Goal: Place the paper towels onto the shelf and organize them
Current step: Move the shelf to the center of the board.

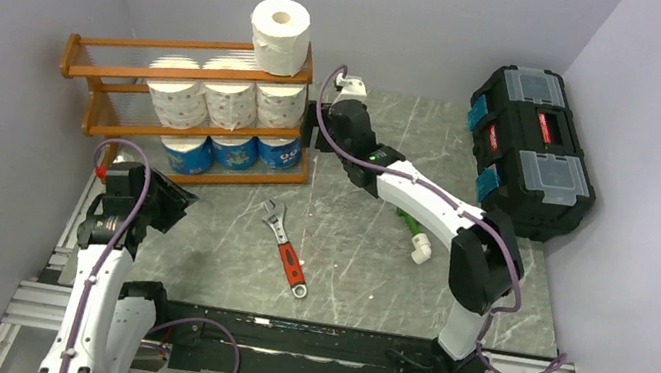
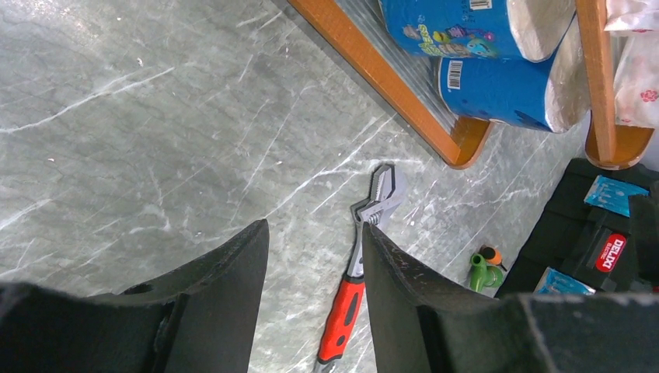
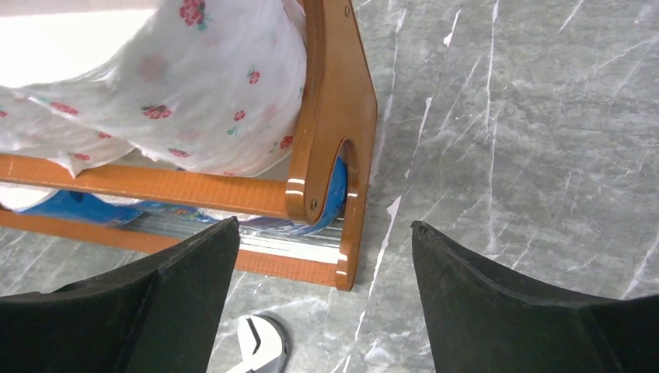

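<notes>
The shelf stands at the back left. One plain white paper towel roll sits on its top tier at the right end. Three red-printed rolls fill the middle tier, and three blue-wrapped rolls the bottom. My right gripper hovers open and empty beside the shelf's right end post, its jaws wide apart over the table. A printed roll lies just behind that post. My left gripper is partly open and empty at the front left, with its jaws above bare table.
A red-handled wrench lies mid-table in front of the shelf. A black toolbox with teal latches stands at the back right. A green fitting lies under the right arm. Grey walls close in on both sides.
</notes>
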`<control>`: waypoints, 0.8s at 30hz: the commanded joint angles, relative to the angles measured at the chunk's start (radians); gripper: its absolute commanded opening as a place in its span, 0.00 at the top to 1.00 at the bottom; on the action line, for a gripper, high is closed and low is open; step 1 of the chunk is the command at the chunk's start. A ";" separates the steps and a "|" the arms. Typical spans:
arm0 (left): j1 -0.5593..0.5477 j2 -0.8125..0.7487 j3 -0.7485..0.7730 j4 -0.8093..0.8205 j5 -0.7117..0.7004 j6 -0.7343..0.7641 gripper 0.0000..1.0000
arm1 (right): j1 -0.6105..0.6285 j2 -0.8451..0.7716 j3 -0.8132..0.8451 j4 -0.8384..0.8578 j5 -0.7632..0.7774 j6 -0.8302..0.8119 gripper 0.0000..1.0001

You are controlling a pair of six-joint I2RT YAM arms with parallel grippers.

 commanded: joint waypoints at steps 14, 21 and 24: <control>-0.003 -0.026 -0.013 0.004 0.011 0.011 0.48 | -0.002 0.148 0.172 -0.022 0.052 -0.042 0.34; -0.003 -0.024 -0.009 -0.002 0.002 0.014 0.48 | -0.002 0.192 0.230 -0.067 0.068 -0.051 0.55; -0.004 -0.021 -0.011 0.001 0.003 0.014 0.48 | -0.002 0.195 0.236 -0.084 0.076 -0.051 0.62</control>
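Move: The shelf's right end panel, at the front edge the right hand goes for, lies about 4 cm ahead of that hand, 2 cm left and 3 cm below. From the same hand, the nearest white roll is roughly 4 cm ahead, 8 cm left and 3 cm down; the blue roll beneath is level ahead, 9 cm left, 13 cm down; the top roll is 10 cm ahead, 7 cm left, 12 cm up. From the left hand the panel edge is some 22 cm ahead, 20 cm right and 4 cm up. The shelf's right end panel comes between the right hand's fingers as the hand sinks first, then eases forward and to its left onto the front edge, about 5 cm in all. The fingers close steadily to about half their gap, one on the roll side of the panel, the other on its outer face; whether they already pinch the wood can't be seen. ##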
